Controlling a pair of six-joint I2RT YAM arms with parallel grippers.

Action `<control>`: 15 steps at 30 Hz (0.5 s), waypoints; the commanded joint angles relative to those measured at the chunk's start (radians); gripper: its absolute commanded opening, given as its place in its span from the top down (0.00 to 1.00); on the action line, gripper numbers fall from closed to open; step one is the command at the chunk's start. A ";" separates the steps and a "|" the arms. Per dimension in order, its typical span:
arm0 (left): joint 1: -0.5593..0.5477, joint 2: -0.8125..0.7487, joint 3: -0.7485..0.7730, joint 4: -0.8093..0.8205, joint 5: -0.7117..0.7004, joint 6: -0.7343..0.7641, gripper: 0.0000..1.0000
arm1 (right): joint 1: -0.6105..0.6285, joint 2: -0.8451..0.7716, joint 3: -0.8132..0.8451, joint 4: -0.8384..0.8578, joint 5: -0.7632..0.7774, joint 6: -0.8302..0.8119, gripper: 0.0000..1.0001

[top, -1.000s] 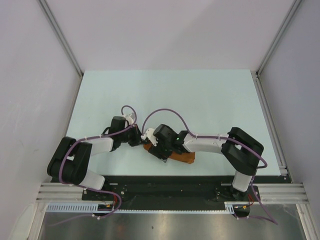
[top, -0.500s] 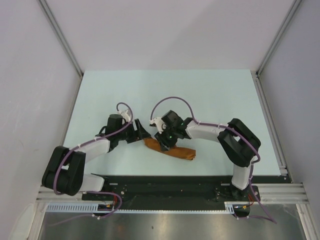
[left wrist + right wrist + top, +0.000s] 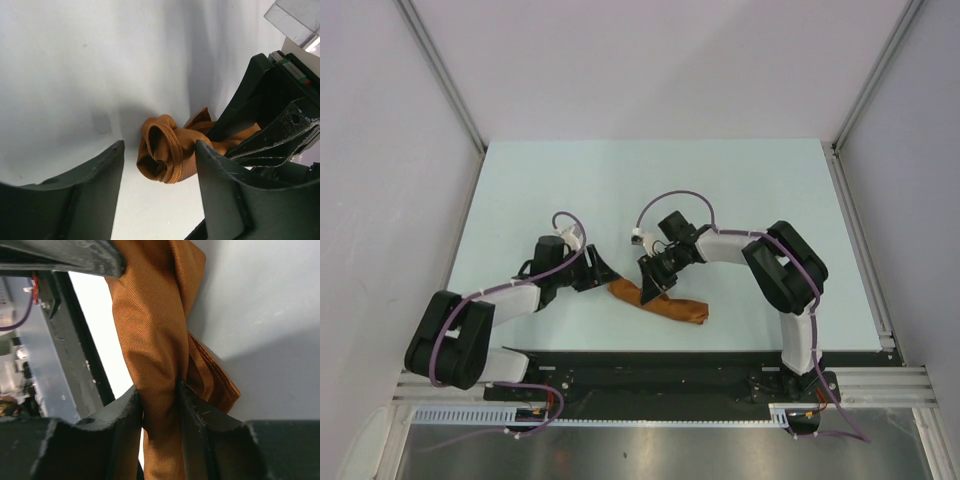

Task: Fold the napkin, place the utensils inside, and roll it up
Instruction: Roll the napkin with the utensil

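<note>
The rust-brown napkin lies rolled into a slanted tube near the table's front edge. In the left wrist view its spiral end faces me. My left gripper stands open at that left end, and the fingers flank it without pinching. My right gripper is shut on the roll a little in from the same end. Its fingers squeeze the cloth from both sides. The utensils are hidden.
The black base rail runs just in front of the roll along the table's near edge. In the left wrist view, the right arm's fingers crowd close beside my left gripper. The pale table stretches beyond.
My left gripper has opened and let go of the roll's end. My right gripper has closed on the roll, and its wrist has turned.
</note>
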 commanded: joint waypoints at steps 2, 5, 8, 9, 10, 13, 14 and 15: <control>-0.002 0.044 0.005 0.100 0.042 -0.025 0.50 | -0.003 0.062 0.010 -0.065 -0.058 0.022 0.63; -0.005 0.070 0.015 0.122 0.051 -0.027 0.62 | -0.010 0.058 0.010 -0.063 -0.049 0.025 0.60; -0.005 0.110 0.034 0.126 0.065 -0.025 0.84 | -0.016 0.038 0.020 -0.072 -0.040 0.026 0.53; -0.005 0.117 0.041 0.122 0.065 -0.022 0.95 | -0.022 0.024 0.031 -0.080 -0.039 0.025 0.48; -0.005 0.123 0.047 0.113 0.063 -0.021 0.98 | -0.025 0.016 0.042 -0.092 -0.033 0.025 0.45; -0.005 0.153 0.074 0.088 0.063 -0.015 1.00 | -0.036 -0.031 0.074 -0.138 0.025 0.022 0.37; -0.005 0.160 0.091 0.084 0.068 -0.012 1.00 | -0.037 -0.047 0.080 -0.150 0.072 0.026 0.36; -0.005 0.176 0.100 0.076 0.071 -0.009 1.00 | -0.037 -0.065 0.085 -0.149 0.100 0.038 0.34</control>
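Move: The roll's left end lies just off the left fingertips, roughly 1 cm ahead, 2 cm right and 2 cm below the hand; the roll's right end is some 21 cm right and 7 cm back. A loose napkin flap sticks out about 7 cm to the hand's right, level with it. From the right hand, whose fingers straddle the roll, that left end is about 9 cm left and 2 cm ahead. Down and to its right, about 1.5 cm in all and drifting slightly forward, the left hand eases onto the roll's left end while its wide-open fingers shut and pinch it. The right hand stays over the roll, opens its half-closed fingers clearly wider around it, and then lifts about 1 cm. ##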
